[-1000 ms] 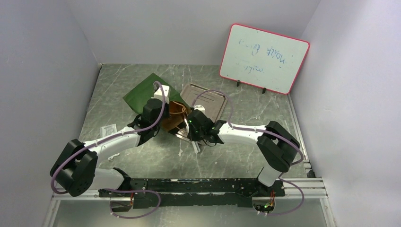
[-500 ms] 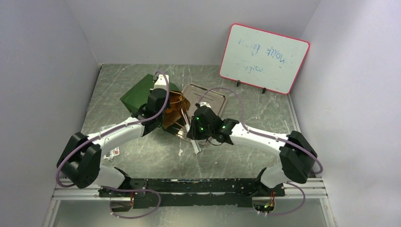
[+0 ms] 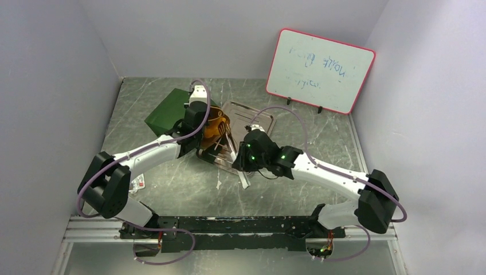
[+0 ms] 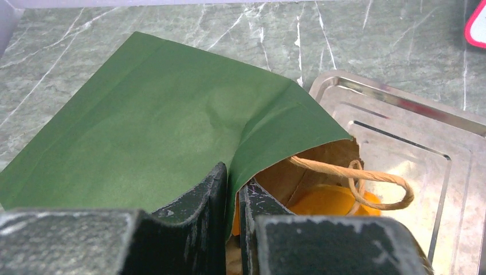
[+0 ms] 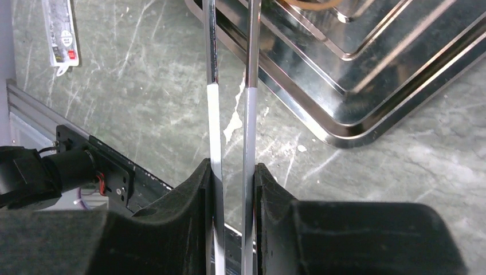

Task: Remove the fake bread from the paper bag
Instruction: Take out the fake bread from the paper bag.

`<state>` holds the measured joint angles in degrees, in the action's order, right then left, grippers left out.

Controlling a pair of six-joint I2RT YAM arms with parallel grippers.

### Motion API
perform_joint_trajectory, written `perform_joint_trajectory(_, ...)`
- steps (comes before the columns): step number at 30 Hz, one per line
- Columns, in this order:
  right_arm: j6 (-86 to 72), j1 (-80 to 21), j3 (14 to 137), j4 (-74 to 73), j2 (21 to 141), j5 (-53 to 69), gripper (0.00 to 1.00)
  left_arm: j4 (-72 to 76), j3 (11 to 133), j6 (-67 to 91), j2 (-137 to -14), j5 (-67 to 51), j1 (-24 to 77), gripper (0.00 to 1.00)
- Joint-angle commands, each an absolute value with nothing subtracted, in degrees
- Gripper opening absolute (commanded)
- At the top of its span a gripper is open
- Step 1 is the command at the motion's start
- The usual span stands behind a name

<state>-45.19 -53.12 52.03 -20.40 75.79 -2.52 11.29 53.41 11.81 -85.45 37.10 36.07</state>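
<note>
The dark green paper bag (image 3: pixel 166 112) (image 4: pixel 160 126) lies on its side, its brown mouth over the near corner of a steel tray (image 3: pixel 261 119) (image 4: pixel 401 109). My left gripper (image 3: pixel 202 127) (image 4: pixel 232 177) is shut on the bag's upper rim, one finger inside and one outside. Inside the mouth shows the orange fake bread (image 4: pixel 324 200) (image 3: pixel 216 127), behind a twisted handle (image 4: pixel 355 172). My right gripper (image 3: pixel 247 157) (image 5: pixel 232 172) is shut on metal tongs (image 5: pixel 209 57) (image 3: pixel 229 146). Their two arms stand slightly apart and reach over the tray's edge (image 5: pixel 344 114) toward the bag mouth; the tips are at the mouth.
A red-framed whiteboard (image 3: pixel 319 70) stands at the back right. A small white packet (image 3: pixel 136 183) (image 5: pixel 60 34) lies on the marble table at the left. The black mounting rail (image 3: pixel 229 226) runs along the near edge. Grey walls close in both sides.
My left gripper has carried the bag's rim toward the back, and the bag has shifted with it. The right arm has risen with the tongs.
</note>
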Motion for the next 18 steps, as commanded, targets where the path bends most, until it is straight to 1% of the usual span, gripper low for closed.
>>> perform_joint_trajectory(1,-46.2,-52.9,51.3,-23.2,70.9,-5.2,0.0,11.0,55.7,11.2,-85.6,38.7,34.9,0.07)
perform_joint_trajectory(6,-46.9,-52.9,51.9,-26.4,67.2,-8.5,0.0,10.7,54.5,10.3,-84.3,37.8,32.6,0.07)
perform_joint_trajectory(18,-49.7,-52.9,54.5,-31.5,62.4,-13.0,0.0,10.5,51.7,9.8,-83.1,35.3,26.9,0.07)
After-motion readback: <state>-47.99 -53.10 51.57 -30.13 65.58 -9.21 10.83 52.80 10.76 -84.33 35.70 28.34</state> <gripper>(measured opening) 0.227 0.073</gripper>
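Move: The fake bread lies in the paper bag's mouth, about 5 cm back from my left hand, some 3 cm to its right and 8 cm lower. The bag's middle is roughly 8 cm to that hand's left, about level with it fore and aft. The tray's middle is about 11 cm right and 9 cm back of my left hand. From my right hand the bread is about 13 cm ahead, 9 cm left and a little below, and the tray's middle is about 10 cm straight ahead, well below. I pull the two hands apart to slide the bread out of the bag. My left hand, still pinching the rim, draws the bag about 5 cm left and slightly forward. My right hand keeps the tongs shut on the bread's near end and goes some 4 cm right and nearly 3 cm up, away from the mouth, turning slightly clockwise. ##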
